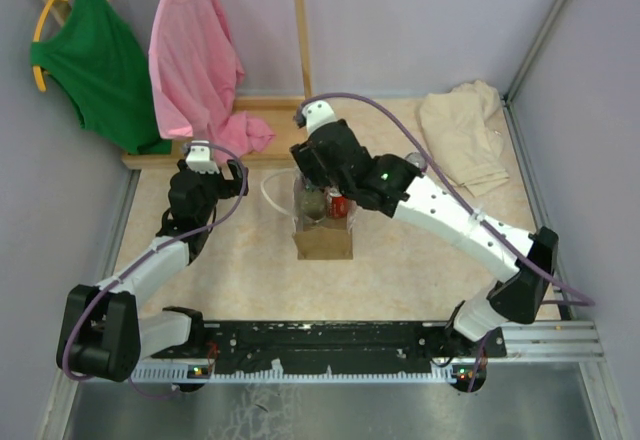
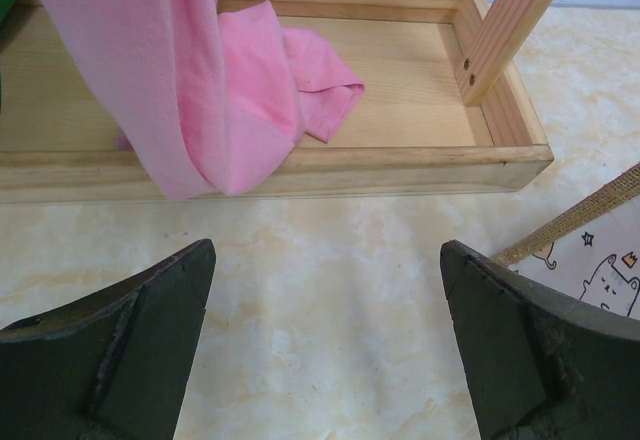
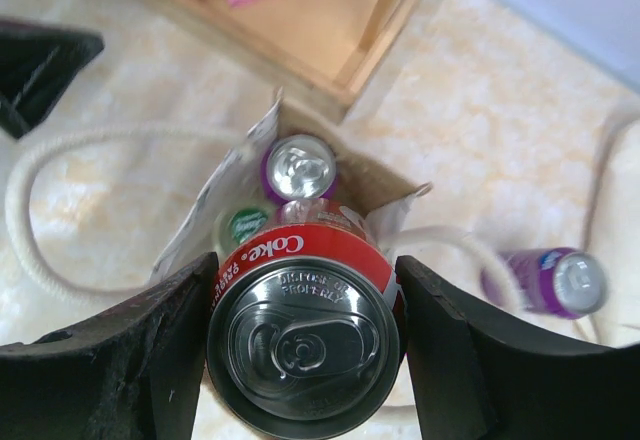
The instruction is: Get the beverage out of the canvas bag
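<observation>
The small tan canvas bag (image 1: pixel 323 242) stands upright mid-table with white rope handles (image 3: pixel 60 160). My right gripper (image 3: pixel 305 345) is shut on a red Coke can (image 3: pixel 300 330), its fingers pressed on both sides, and holds it just above the bag's open mouth (image 3: pixel 400 188). In the overhead view another red can (image 1: pixel 339 205) (image 1: pixel 328 200) shows under the right gripper. Still inside the bag are a purple can (image 3: pixel 300 168), a green-capped bottle (image 3: pixel 243 226) and the other red can. My left gripper (image 2: pixel 328 340) is open over bare tabletop, left of the bag (image 2: pixel 590 250).
Another purple can (image 3: pixel 555 282) lies on the table right of the bag. A wooden tray base (image 2: pixel 300 170) with a pink cloth (image 2: pixel 240 90) draped into it sits behind. A pale beige cloth (image 1: pixel 465 135) lies at the back right. A green shirt (image 1: pixel 95 55) hangs at the far left.
</observation>
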Controlling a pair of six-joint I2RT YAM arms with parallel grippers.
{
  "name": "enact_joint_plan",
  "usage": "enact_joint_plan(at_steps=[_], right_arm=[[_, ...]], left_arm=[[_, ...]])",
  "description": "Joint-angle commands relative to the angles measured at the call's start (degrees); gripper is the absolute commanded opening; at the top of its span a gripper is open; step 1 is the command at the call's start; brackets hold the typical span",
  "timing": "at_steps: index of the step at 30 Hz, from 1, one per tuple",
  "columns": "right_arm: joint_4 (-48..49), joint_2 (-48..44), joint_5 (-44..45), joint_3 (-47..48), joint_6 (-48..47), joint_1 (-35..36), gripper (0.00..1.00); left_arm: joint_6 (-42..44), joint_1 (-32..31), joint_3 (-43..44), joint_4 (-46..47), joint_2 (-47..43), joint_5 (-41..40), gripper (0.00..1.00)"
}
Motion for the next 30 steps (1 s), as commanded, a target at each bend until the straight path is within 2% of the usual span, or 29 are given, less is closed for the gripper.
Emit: enact_joint_plan(at_steps=[1,5,9,13,17,20,30], right_arm=[[4.4,-4.7,5.7,7.0,-4.7,-3.9,0.0],[5.9,-6.9,8.7,8.0,-6.5,-9.0,0.0],[6.4,-10.6,9.4,6.2,-4.7,-17.3,0.0],[6.4,-15.0,9.0,-0.9,-1.5,-26.0,0.0],[6.2,-19.1,4.7,-10.0,3.4,-34.0,0.0],[7.2,-21.1,1.8,-17.0,6.1,-36.2,0.0],[14.9,-21.0,-2.6,-33.6,10.6,-36.4,0.0]], left_arm=[[-0.6,-0.4,0.7,2.0,0.1,0.9,1.0],[-0.9,-0.4,0.6,2.2,0.6,1.2,1.0],[-1.1,-0.4,0.3,2.5,0.4,1.3,1.0],[-0.7,-0.4,0.4,2.6,0.1,0.9,1.0],[-0.7,-0.4,0.5,2.6,-0.1,1.0,1.0],[-0.6,-0.4,0.5,2.6,0.1,1.1,1.0],[-0.2,-0.4,0.5,2.2,0.3,1.1,1.0]])
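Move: The Coke can is already pinched in the right hand above the bag. The open spot it is taken to lies about 26 cm to the right, 1 cm ahead and roughly 20 cm down. The purple can standing on the table is some 11 cm ahead, 20 cm right and 21 cm below. The bag's middle is about 4 cm ahead, straight below by 19 cm. From the left hand, the spot is about 54 cm right, 7 cm back and 9 cm down. The Coke can stays pinched in the right gripper and is carried clear of the bag. It goes first up and forward, about 7 cm each, while swinging right, some 27 cm in all. It then comes down about 17 cm, easing back slightly, over the open table on the near right side of the standing purple can. The wrist turns some 40 degrees clockwise on the way. ##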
